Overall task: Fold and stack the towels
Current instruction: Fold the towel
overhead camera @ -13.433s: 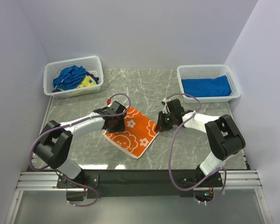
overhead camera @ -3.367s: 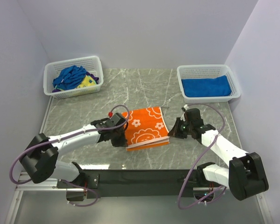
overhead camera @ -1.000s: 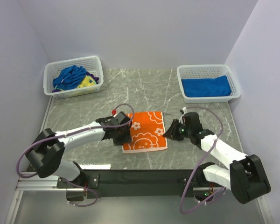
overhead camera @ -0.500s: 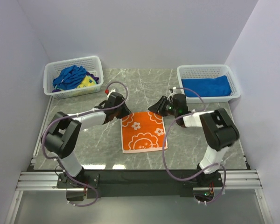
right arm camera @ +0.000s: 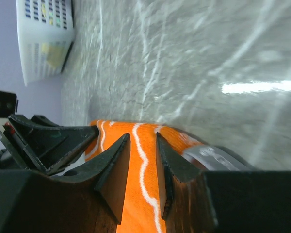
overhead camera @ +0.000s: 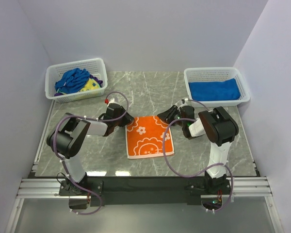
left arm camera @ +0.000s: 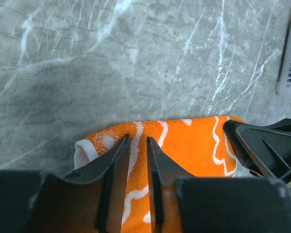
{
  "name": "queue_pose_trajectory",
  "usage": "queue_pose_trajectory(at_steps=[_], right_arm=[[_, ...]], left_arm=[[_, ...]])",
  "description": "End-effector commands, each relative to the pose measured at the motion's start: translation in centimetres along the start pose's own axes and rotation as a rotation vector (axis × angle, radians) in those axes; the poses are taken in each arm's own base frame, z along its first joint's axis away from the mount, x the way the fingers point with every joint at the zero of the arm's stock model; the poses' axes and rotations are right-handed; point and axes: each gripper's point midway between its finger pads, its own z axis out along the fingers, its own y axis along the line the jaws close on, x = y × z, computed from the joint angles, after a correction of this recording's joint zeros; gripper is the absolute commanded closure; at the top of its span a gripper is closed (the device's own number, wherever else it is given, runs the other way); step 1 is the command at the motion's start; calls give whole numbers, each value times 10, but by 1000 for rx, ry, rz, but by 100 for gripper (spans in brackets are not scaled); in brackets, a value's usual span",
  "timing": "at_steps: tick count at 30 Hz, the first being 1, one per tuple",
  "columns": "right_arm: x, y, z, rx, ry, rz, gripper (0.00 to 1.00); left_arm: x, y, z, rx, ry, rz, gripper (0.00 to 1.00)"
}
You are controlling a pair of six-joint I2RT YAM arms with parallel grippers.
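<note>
The orange towel (overhead camera: pixel 148 138) with white flower outlines lies folded at the table's middle. My left gripper (overhead camera: pixel 126 121) sits low on its far-left corner. In the left wrist view that gripper (left arm camera: pixel 138 141) has its jaws drawn nearly together, with orange cloth (left arm camera: pixel 184 141) showing through the slit and a white corner curled up beside it. My right gripper (overhead camera: pixel 161 118) rests on the far-right corner. In the right wrist view this gripper (right arm camera: pixel 143 137) has its jaws a little apart, and flat orange cloth (right arm camera: pixel 143 194) shows through the gap.
A white mesh basket (overhead camera: pixel 75 64) at the back left holds a crumpled blue towel (overhead camera: pixel 73 79) and a yellow one (overhead camera: pixel 89 86). At the back right, a second basket (overhead camera: pixel 211 71) holds a folded blue towel (overhead camera: pixel 214 90). Purple cables loop beside both arms.
Both grippers left the towel's side edges and came to its far corners, facing each other. The left jaws narrowed markedly. The towel was turned square to the table.
</note>
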Motion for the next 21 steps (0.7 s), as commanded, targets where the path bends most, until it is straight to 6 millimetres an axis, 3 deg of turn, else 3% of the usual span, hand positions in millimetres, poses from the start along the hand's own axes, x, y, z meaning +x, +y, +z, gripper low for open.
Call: queue_pose_trajectory(at_steps=[1,6,9,12,13,15,16,18,19,21], right_arm=[[-26,-5,-10,26,-126,-2,64],[-37,15,-14,5,-118,-72,64],[-39,13,-16,38,-117,-76,65],[-46,35,-20,11,-90,-161,66],[-47,37,-21,36,-60,-179,67],[-59,52,-29,53,-69,-285,67],[-62,55,-32,84,-46,-312,67],[-74,61,-39,123,-37,-435,66],[-77,65,-42,152,1,-466,66],[-81,67,-46,181,41,-535,65]], left_arm=[[5,20,-1,-46,4,20,72],[-16,-1,-8,-23,-37,74,68],[-25,-4,-12,-39,-62,83,67],[-31,-12,-17,-46,-53,116,66],[-41,-24,-21,-31,-72,127,66],[-45,-24,-27,-63,-62,174,63],[-59,-38,-33,-47,-88,189,61],[-62,-36,-41,-93,-71,240,55],[-73,-47,-48,-91,-87,253,53],[-80,-48,-54,-114,-87,300,46]])
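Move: The orange towel lies flat between my hands, with both sets of fingertips down at its far edge. Its middle is about 10 cm back and 10 cm right of my left hand, and roughly 12 cm back and 7 cm left of my right. The left basket stands about 23 cm ahead and 31 cm left of my left hand. The right basket with the folded blue towel is some 18 cm ahead and 33 cm right of my right hand. I finish at the towel's far edge, sliding my right fingertips low about 2 cm outward to the right while my left eases slightly left. Then both hands lift clear, speeding up: left about 7 cm, right about 10 cm and 3 cm forward, its fingers tipping up. My left fingers open wider; the right gap stays as it is. ##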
